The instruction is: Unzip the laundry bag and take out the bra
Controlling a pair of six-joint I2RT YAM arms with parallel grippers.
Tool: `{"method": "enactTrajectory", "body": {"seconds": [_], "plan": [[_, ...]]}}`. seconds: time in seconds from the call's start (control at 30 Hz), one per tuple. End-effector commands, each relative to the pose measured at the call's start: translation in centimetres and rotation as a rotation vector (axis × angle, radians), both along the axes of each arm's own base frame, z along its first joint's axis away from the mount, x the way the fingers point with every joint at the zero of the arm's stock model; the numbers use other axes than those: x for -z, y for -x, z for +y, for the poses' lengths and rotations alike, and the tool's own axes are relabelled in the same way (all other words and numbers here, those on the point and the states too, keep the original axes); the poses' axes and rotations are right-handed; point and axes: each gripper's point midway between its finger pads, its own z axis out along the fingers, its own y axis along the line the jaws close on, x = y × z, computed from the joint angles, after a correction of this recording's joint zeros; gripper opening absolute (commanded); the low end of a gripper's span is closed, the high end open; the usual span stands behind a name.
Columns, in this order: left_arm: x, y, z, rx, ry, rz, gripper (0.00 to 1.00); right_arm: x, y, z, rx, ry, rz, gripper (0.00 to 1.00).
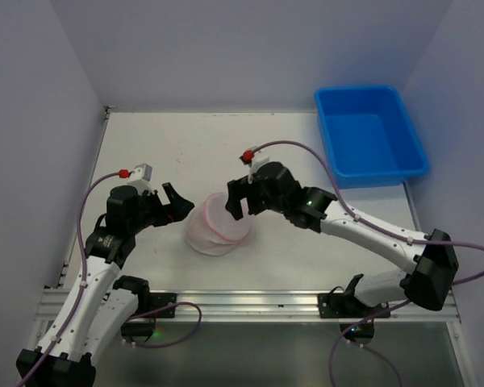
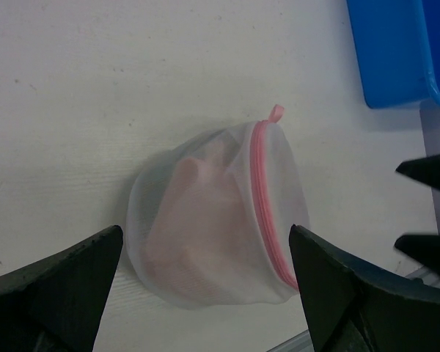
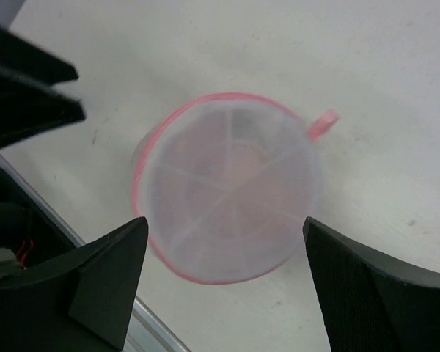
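The laundry bag [image 1: 216,226] is a round white mesh pouch with pink zipper trim [image 2: 267,209], lying on the table between my two grippers. Pale pink fabric, the bra [image 2: 194,213], shows through the mesh. A pink pull tab [image 3: 323,124] sticks out from the rim. My left gripper [image 1: 172,202] stands open just left of the bag, fingers wide and apart from it [image 2: 205,246]. My right gripper [image 1: 239,201] hovers open over the bag's right side; in its wrist view the bag [image 3: 227,187] lies below the spread fingers, untouched [image 3: 226,231].
A blue plastic bin [image 1: 369,133] stands at the back right corner, its edge also in the left wrist view [image 2: 392,44]. A metal rail [image 1: 250,305] runs along the table's near edge. Bare white tabletop [image 1: 185,145] lies behind the bag.
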Motion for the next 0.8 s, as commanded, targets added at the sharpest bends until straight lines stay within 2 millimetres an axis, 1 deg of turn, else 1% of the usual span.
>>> {"method": "enactTrajectory", "body": {"seconds": [0.0, 0.03, 0.07, 0.1, 0.13, 0.17, 0.2, 0.23, 0.27, 0.3, 0.33, 0.37, 0.4, 0.43, 0.47, 0.5, 0.53, 0.6, 0.67, 0.7, 0.73, 0.77], "plan": [[-0.3, 0.9, -1.2, 0.048, 0.070, 0.029, 0.98, -0.7, -3.7, -4.6, 0.059, -0.032, 0.013, 0.88], [-0.4, 0.9, -1.3, 0.053, 0.070, 0.029, 0.98, 0.1, -3.6, -4.3, -0.007, -0.058, 0.054, 0.88], [-0.3, 0.9, -1.2, 0.053, 0.071, 0.030, 0.98, 0.6, -4.1, -4.7, -0.018, -0.069, 0.074, 0.88], [-0.4, 1.0, -1.4, 0.059, 0.075, 0.029, 0.98, 1.1, -5.4, -5.5, -0.006, -0.078, 0.092, 0.88], [-0.4, 1.0, -1.4, 0.060, 0.075, 0.026, 0.98, 1.1, -5.2, -4.9, -0.077, -0.105, 0.113, 0.88], [-0.5, 1.0, -1.4, 0.060, 0.075, 0.025, 0.98, 2.7, -6.1, -5.1, -0.080, -0.093, 0.154, 0.88], [-0.6, 1.1, -1.4, 0.064, 0.077, 0.022, 0.98, 3.2, -6.4, -4.9, -0.105, -0.097, 0.172, 0.88], [-0.5, 1.2, -1.4, 0.068, 0.072, 0.024, 0.98, 3.1, -6.2, -4.0, -0.175, -0.126, 0.189, 0.88], [-0.5, 1.2, -1.4, 0.066, 0.070, 0.025, 0.98, 3.7, -6.7, -4.1, -0.188, -0.138, 0.213, 0.88], [-0.4, 1.3, -1.3, 0.064, 0.067, 0.028, 0.98, 5.4, -6.9, -3.8, -0.206, -0.139, 0.266, 0.88], [-0.3, 1.4, -1.2, 0.064, 0.060, 0.031, 0.98, 5.4, -6.9, -3.2, -0.247, -0.170, 0.283, 0.88], [-0.4, 1.4, -1.1, 0.063, 0.056, 0.030, 0.98, 5.9, -7.2, -3.1, -0.246, -0.178, 0.303, 0.90], [-0.5, 1.5, -1.0, 0.058, 0.050, 0.027, 0.98, 7.3, -7.3, -2.9, -0.250, -0.178, 0.339, 0.91], [-0.5, 1.5, -0.9, 0.057, 0.044, 0.027, 0.98, 7.5, -7.4, -2.3, -0.274, -0.198, 0.334, 0.93], [-0.6, 1.5, -0.8, 0.054, 0.042, 0.022, 0.98, 7.4, -6.7, -1.8, -0.321, -0.234, 0.364, 0.93], [-0.5, 1.6, -0.7, 0.051, 0.034, 0.024, 0.98, 8.0, -6.5, -1.4, -0.342, -0.248, 0.388, 0.93], [-0.5, 1.5, -0.7, 0.049, 0.032, 0.023, 0.98, 7.8, -6.5, -1.0, -0.367, -0.272, 0.385, 0.93], [-0.6, 1.5, -0.6, 0.048, 0.028, 0.020, 0.98, 7.5, -5.6, -0.4, -0.429, -0.319, 0.410, 0.92], [-0.5, 1.5, -0.6, 0.047, 0.028, 0.025, 0.98, 7.3, -5.5, 0.0, -0.456, -0.352, 0.413, 0.86], [-0.4, 1.5, -0.6, 0.047, 0.027, 0.030, 0.98, 7.1, -5.5, 0.1, -0.463, -0.361, 0.416, 0.80], [-0.4, 1.4, -0.6, 0.048, 0.027, 0.026, 0.98, 7.0, -5.4, 0.2, -0.458, -0.365, 0.427, 0.58], [-0.4, 1.3, -0.6, 0.047, 0.028, 0.028, 0.98, 6.7, -5.7, 0.3, -0.461, -0.374, 0.405, 0.47]]}}
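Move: The laundry bag sits under and to the left of the right hand: its middle is roughly 6 cm left, 3 cm ahead and 13 cm below. The bag's pink tab is about 10 cm ahead, 2 cm left and 10 cm below that hand; the blue bin stands far off, some 35 cm ahead and 43 cm to the right. From the left hand, the bag's middle lies about 14 cm right, 3 cm ahead and 11 cm below. Swinging wide of the bag, the right hand first goes about 8 cm forward and 7 cm right, a little up, then sinks steeply some 14 cm while easing back and left to the bag's right end beside the pink tab. The wrist tips down nearly 30 degrees and turns counter-clockwise; the wide-open fingers close about halfway around the white mesh during a slight final rise. ##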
